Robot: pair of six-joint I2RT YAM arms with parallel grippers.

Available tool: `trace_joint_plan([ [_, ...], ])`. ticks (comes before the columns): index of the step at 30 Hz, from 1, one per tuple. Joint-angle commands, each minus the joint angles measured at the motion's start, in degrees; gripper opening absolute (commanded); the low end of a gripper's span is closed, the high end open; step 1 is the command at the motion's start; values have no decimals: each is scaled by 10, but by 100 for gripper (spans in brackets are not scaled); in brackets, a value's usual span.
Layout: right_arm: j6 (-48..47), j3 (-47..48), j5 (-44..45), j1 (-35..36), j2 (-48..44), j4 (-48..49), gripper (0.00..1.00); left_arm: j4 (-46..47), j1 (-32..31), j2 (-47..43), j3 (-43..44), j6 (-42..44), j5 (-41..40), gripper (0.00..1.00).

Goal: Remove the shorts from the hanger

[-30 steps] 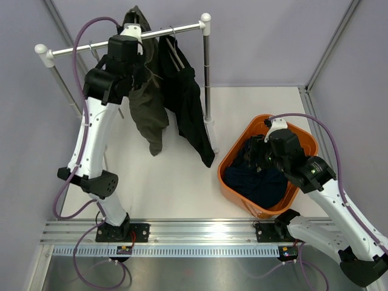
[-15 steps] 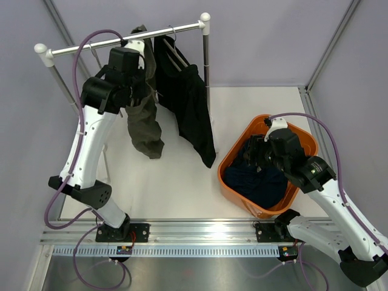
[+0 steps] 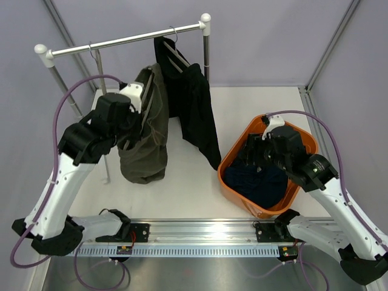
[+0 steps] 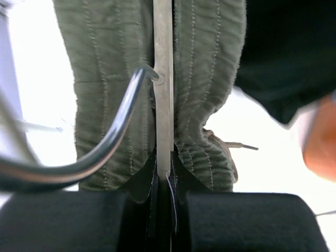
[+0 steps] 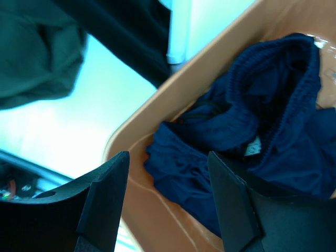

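Observation:
The olive-grey shorts (image 3: pixel 147 136) hang on a metal hanger (image 4: pixel 163 79) below the rail (image 3: pixel 121 41), clear of it. My left gripper (image 3: pixel 134 112) is shut on the hanger's flat bar, with the olive waistband (image 4: pixel 205 94) bunched on both sides. The hanger's hook (image 4: pixel 113 142) curves free to the left. Black shorts (image 3: pixel 195 112) still hang from the rail. Navy shorts (image 3: pixel 260 182) lie in the orange basket (image 3: pixel 233 159). My right gripper (image 3: pixel 254 154) hovers open over the navy shorts (image 5: pixel 247 131), holding nothing.
The rack's right post (image 3: pixel 207 73) stands between the black shorts and the basket. Its left post (image 3: pixel 66 91) slants down beside my left arm. A bare hanger hook (image 3: pixel 92 48) sits on the rail's left part. Grey walls close in the table.
My left arm has pulled the hanger with the olive-grey shorts off the rail, down and toward the near side. The black shorts swung slightly. The right arm has hardly moved.

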Motion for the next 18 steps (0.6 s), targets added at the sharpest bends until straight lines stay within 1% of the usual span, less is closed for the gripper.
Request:
trace_joint_plan([
  [1,2,42,-36,28,-9,28,69,59,-17,-86,-76,-10,74,0],
  [2,5,51,-35,40,-7,30,69,60,-20,-101,-116,-17,86,0],
  [3,10,56,-31,54,-4,33,69,61,-28,-116,-135,-19,98,0],
  [4,14,62,-13,87,5,34,69,65,-32,-131,-155,-22,116,0],
  [6,22,82,13,126,19,37,69,66,-45,-167,-203,-29,131,0],
  [8,27,105,46,179,48,40,69,64,-54,-193,-227,-36,149,0],
  [9,30,113,62,193,58,45,69,62,-65,-201,-247,-37,154,0],
  [12,35,137,72,227,94,62,70,59,-82,-223,-273,-35,171,0],
  [13,36,144,79,235,112,64,70,57,-87,-225,-288,-34,191,0],
  [15,34,170,91,260,133,67,71,56,-106,-227,-303,-38,192,0],
  [18,33,200,109,269,169,74,73,57,-143,-228,-328,-51,182,0],
])
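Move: The left hand already grips the hanger carrying the olive shorts, now off the rail; the table's near edge lies some 20 cm straight back from it and 32 cm below. From the right hand, open above the bin's left side, the olive shorts' middle is about 33 cm left, 9 cm ahead and roughly level. From that hand, the black shorts hang 20 cm left and 14 cm ahead, and the orange bin's middle is 9 cm right, 4 cm ahead, 20 cm below. Keeping its shut grip on the hanger, the left hand draws the olive shorts back about 12 cm and down nearly as far towards the table's near edge, away from the rail, easing as it goes and swinging some 20 degrees clockwise with the fingers tipping further down. The right hand leaves the bin, going about 13 cm left towards the olive shorts while rising some 5 cm and turning counter-clockwise, its fingers staying open and not yet touching the cloth. ##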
